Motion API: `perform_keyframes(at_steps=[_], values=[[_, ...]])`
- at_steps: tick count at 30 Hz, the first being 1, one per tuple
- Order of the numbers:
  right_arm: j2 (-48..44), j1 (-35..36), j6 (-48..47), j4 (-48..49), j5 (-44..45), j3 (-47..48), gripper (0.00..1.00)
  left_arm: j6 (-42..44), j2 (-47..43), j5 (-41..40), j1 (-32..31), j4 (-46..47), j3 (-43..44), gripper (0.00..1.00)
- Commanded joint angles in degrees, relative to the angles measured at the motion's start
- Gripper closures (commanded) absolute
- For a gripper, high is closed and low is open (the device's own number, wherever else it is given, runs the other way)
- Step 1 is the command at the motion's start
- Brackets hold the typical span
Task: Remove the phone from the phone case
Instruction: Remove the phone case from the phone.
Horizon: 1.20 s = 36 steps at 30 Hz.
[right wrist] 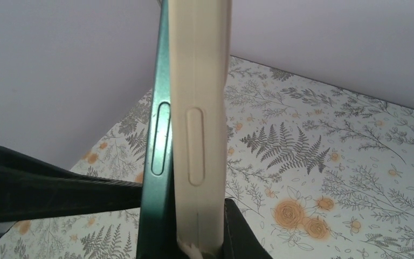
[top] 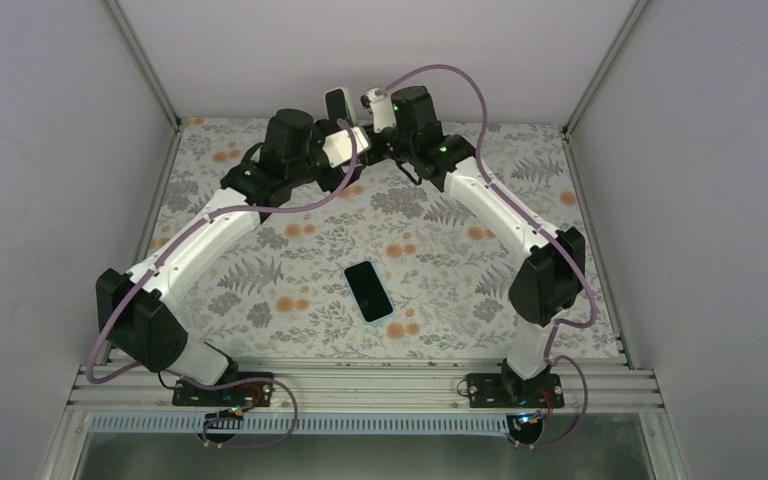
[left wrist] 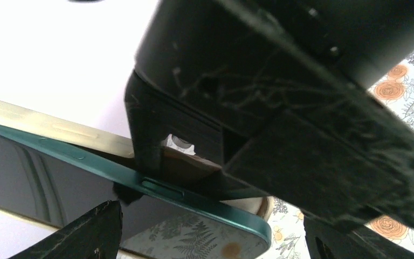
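Observation:
Both arms meet high at the back middle of the table. My right gripper (top: 360, 112) (right wrist: 194, 240) is shut on the lower end of the cream phone case (right wrist: 200, 108). The dark green phone (right wrist: 159, 140) (top: 338, 103) stands upright against the case, and its edge shows beside the case's side wall. My left gripper (top: 345, 125) (left wrist: 205, 240) is open, with its fingers (left wrist: 86, 234) wide apart on either side of the phone's corner (left wrist: 248, 221). One left finger (right wrist: 59, 189) reaches up to the phone's green edge. The right gripper's black body (left wrist: 280, 108) fills the left wrist view.
A second phone in a light blue case (top: 368, 290) lies screen up in the middle of the flowered tablecloth (top: 460, 300). Grey walls with metal posts (top: 150, 70) close in the back and sides. A metal rail (top: 360, 385) runs along the near edge.

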Motion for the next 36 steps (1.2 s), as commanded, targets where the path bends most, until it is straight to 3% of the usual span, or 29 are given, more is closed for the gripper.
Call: perform_keyframes(at_steps=[1, 15, 18, 22, 25, 30, 36], values=[[-0.55, 0.52, 1.46, 4.17, -1.2, 1.95, 0.97, -1.3, 1.2, -1.62, 0.48, 3.23, -1.18, 0.18], [-1.28, 0.64, 3.2, 5.14, -2.64, 0.69, 0.97, -4.58, 0.12, -8.37, 1.78, 11.64, -4.16, 0.29], [-0.97, 0.64, 4.11, 5.03, -3.44, 0.98, 0.97, -5.0, -0.15, -13.24, 1.33, 14.89, -5.61, 0.38], [-0.5, 0.65, 4.28, 4.37, -4.22, 1.82, 0.97, -4.04, -1.61, -25.02, -0.06, 22.55, -8.59, 0.45], [-0.43, 0.64, 3.67, 4.22, -5.07, 1.65, 0.97, 2.56, -3.92, -33.84, -1.04, 34.4, -14.02, 0.47], [-1.14, 0.64, 2.63, 4.45, -8.68, -0.27, 0.97, 10.08, -4.05, -40.7, -1.12, 47.34, -18.32, 0.57], [-1.78, 0.55, 0.43, 2.64, -14.05, -1.65, 0.97, 21.24, -3.13, -42.43, -1.25, 65.79, -25.46, 0.66]])
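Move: The phone, with the cream case still against its back, leans forward and up. Its middle is about 7 cm ahead of my left hand, 2 cm left and 4 cm above, its near end already between my open fingers. The case lies just to its right, and my right fingertips hold the case's side some 3 cm ahead of my left hand, 3 cm up. From my right hand, the phone's middle is about 4 cm ahead, 2 cm left and 4 cm up. I ease my left hand about 2 cm forward onto the phone's near end and close its wide-open fingers to roughly a third around that corner. Then I draw it some 2 cm left and slightly up, swinging its fingertips up about 30 degrees and turning them counter-clockwise, levering at the phone. My right hand keeps its pinch on the case and rises about 3 cm. ##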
